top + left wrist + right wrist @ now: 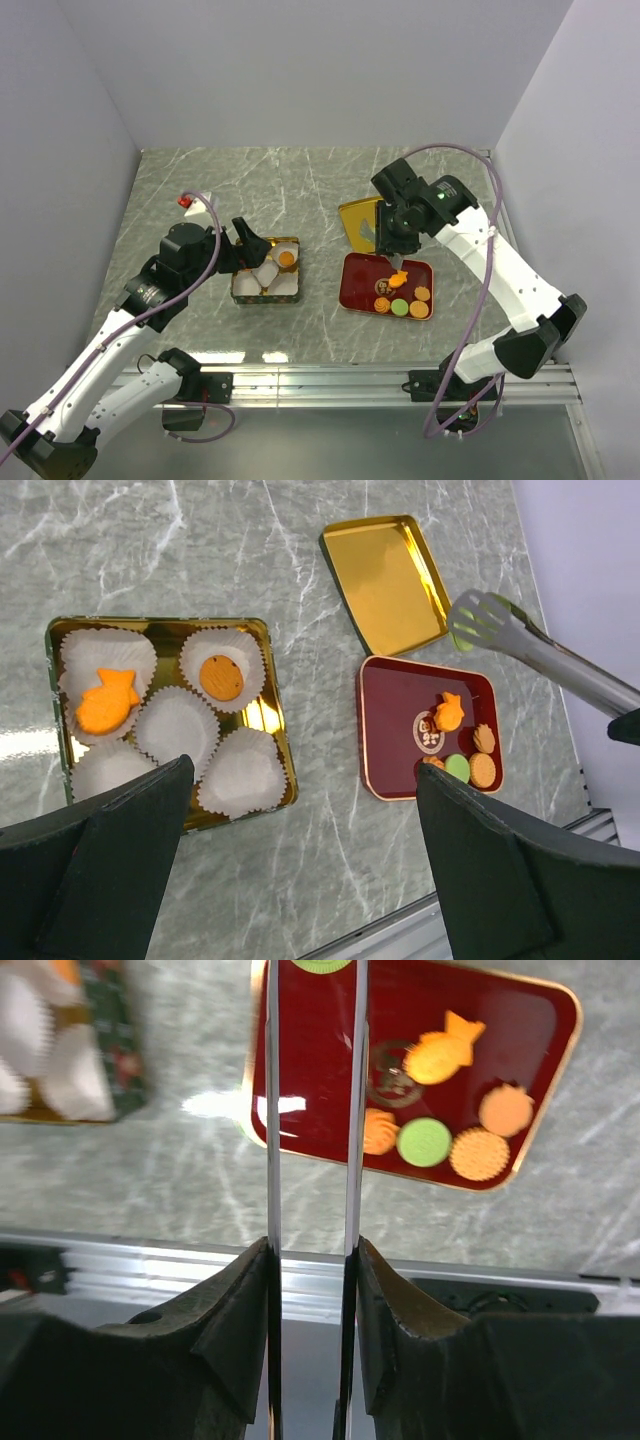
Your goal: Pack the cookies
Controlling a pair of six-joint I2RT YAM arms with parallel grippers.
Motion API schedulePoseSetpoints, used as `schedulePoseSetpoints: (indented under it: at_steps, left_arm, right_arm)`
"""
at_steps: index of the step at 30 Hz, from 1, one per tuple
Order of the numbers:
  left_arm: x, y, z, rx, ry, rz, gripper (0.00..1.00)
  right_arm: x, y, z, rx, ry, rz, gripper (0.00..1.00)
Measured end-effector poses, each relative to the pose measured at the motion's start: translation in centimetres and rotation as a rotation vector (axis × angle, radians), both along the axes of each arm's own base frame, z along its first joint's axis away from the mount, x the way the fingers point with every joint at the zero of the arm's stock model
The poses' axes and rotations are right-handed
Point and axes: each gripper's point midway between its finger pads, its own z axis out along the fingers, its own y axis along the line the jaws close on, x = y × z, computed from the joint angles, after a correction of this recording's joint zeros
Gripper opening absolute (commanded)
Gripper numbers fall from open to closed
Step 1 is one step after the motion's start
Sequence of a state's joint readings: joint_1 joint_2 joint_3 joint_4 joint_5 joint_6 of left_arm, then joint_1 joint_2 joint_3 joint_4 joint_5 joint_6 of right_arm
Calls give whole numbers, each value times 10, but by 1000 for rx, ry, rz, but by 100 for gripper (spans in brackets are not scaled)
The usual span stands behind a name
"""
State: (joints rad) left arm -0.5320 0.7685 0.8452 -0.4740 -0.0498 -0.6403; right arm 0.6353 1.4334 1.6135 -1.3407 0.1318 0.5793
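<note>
Several cookies (405,295) lie on a red tray (355,275): an orange fish (440,1048), a green round (424,1142) and orange rounds. My right gripper (312,1250) is shut on metal tongs (272,1110), whose tips hang over the tray. A green cookie (320,964) shows between the tips at the top edge of the right wrist view. A gold tin (160,622) lined with white paper cups holds an orange fish cookie (106,701) and a round orange one (221,677). My left gripper (305,780) hovers open near the tin, holding nothing.
The tin's gold lid (385,580) lies on the marble table just beyond the red tray. A small red part (185,200) sits on my left arm's wrist. A metal rail (350,380) runs along the near edge. White walls close in the sides and back.
</note>
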Motion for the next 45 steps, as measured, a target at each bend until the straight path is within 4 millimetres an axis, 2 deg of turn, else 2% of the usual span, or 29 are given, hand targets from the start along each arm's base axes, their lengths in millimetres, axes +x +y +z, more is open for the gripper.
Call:
schedulePoseSetpoints:
  at_steps: [7, 12, 18, 23, 27, 30, 38, 45]
  left_arm:
    - [-1, -1, 1, -30, 16, 12, 100]
    - [-1, -1, 1, -35, 17, 16, 99]
    - [-6, 5, 14, -53, -24, 29, 99]
    - [-13, 15, 35, -79, -85, 56, 100]
    - [-17, 21, 43, -91, -112, 73, 99]
    - [-19, 25, 42, -84, -110, 89, 99]
    - [-21, 28, 40, -79, -104, 93, 99]
    - [-21, 27, 39, -77, -101, 93, 100]
  right_arm:
    - [-7, 30, 25, 107, -32, 74, 42]
    - [-15, 79, 32, 174, -11, 189, 42]
    - [-10, 143, 23, 210, 31, 294, 42]
    - [-11, 176, 6, 212, 70, 348, 41]
    - [-13, 191, -7, 214, 103, 374, 41]
    - [-14, 198, -16, 216, 125, 390, 40]
    - [-13, 208, -36, 202, 163, 412, 40]
    - [-10, 214, -41, 206, 159, 418, 40]
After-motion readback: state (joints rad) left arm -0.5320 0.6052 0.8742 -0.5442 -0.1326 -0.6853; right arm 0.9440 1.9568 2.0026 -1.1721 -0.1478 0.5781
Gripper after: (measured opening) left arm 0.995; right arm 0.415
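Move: Some 30 cm to the right hand's left, 5 cm farther out and 22 cm below lies the middle of the cookie tin. In the tin, the round orange cookie stands about 25 cm left and 8 ahead of this hand, the orange fish 35 left and 7 ahead. The red tray is right under it, 2 cm ahead and 2 to the right. From the left hand the tin's middle is about 5 cm ahead, 1 cm left and 23 below. Carrying the green cookie, still gripped in the tongs, the right hand sweeps about 21 cm left from above the red tray to the tin, arching up some 3 cm and then sinking about 7, while turning roughly 25 degrees counter-clockwise so the tong tips reach in over the cups. The left hand, fingers kept wide open, rises about 4 cm and shifts a little left and back. ##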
